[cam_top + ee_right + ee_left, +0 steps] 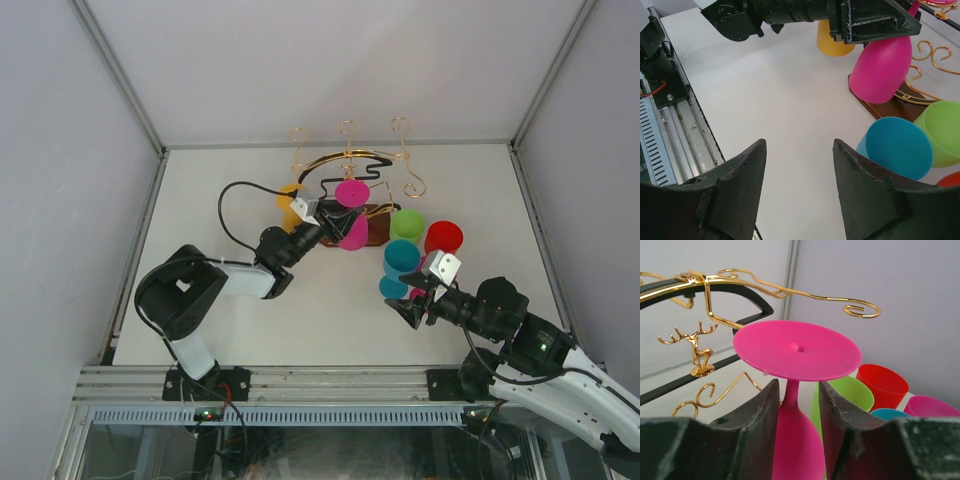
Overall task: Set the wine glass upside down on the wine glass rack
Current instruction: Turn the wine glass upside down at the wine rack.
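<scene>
The pink wine glass (797, 349) is upside down, its flat foot on top and its bowl (352, 233) below, beside the wine glass rack (345, 160) of gold wire with a dark wooden base (895, 107). A gold scroll arm (790, 291) runs just above and behind the foot; whether the foot rests on it I cannot tell. My left gripper (799, 385) straddles the stem, open, with a gap beside the stem on each side. My right gripper (799, 142) is open over bare table near the front right, with nothing between its fingers.
Other coloured glasses stand round the rack: orange (289, 205) to its left, green (406, 224), red (443, 238) and teal (400, 262) to its right, close to my right gripper. White walls enclose the table on three sides.
</scene>
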You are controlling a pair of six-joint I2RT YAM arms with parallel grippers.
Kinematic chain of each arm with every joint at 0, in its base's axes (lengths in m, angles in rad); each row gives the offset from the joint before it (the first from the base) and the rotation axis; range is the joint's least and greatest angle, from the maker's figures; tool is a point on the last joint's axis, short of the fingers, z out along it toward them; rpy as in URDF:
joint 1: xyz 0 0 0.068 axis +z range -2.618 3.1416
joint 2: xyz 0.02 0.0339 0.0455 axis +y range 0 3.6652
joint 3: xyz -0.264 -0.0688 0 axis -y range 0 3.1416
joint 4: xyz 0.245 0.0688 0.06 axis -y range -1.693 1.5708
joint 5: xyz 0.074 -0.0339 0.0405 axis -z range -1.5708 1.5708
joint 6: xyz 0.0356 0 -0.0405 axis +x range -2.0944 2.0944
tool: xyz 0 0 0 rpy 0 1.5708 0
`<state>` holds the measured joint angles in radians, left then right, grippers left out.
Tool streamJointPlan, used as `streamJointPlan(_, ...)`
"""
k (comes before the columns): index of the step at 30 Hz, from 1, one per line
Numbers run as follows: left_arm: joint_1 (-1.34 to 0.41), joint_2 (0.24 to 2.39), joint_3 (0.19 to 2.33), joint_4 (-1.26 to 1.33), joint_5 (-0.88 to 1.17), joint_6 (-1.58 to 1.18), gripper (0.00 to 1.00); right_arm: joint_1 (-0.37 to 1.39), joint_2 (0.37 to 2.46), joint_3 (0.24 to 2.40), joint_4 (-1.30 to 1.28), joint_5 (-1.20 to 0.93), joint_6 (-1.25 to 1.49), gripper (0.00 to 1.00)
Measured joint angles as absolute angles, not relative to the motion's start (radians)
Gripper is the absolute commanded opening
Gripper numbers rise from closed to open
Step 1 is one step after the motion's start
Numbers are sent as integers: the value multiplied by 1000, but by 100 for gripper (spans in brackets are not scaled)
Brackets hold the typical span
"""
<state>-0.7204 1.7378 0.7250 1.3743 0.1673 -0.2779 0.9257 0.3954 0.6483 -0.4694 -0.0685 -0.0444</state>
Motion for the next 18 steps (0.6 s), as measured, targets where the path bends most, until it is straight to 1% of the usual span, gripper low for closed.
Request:
streamJointPlan(2,-720,1737,715,1379,166,-277,47,926,395,648,-469,-68,-44,56)
streamJointPlan(8,-722,1700,634,1380,159,-270,64,926,393,648,-470,-64,-45,57)
streamJointPlan(13,-725,1620,535,1378,130,-268,71,926,389,649,-474,-48,-47,57)
streamJointPlan(18,-725,1560,472,1353,73,-268,74,926,384,657,-474,-27,-47,58)
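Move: The left fingers, partly open, stand around the stem of the upside-down pink wine glass; its middle is about 5 cm below the hand, 1 cm ahead and 1 cm right. The rack's middle is some 6 cm ahead, 1 cm right and 7 cm lower; the orange glass hangs about 12 cm left and 1 cm ahead. The green glass stands 13 cm right, 2 cm ahead. From the right hand, the pink glass is about 20 cm ahead, 10 cm left. Down first, then mostly leftward and back as well, the left hand draws away from the pink wine glass's stem, covering about 5 cm left and some 3 cm each back and down. Its fingers spread wide and come free of the stem, ending open in front of the bowl, with the wrist turning only slightly. ##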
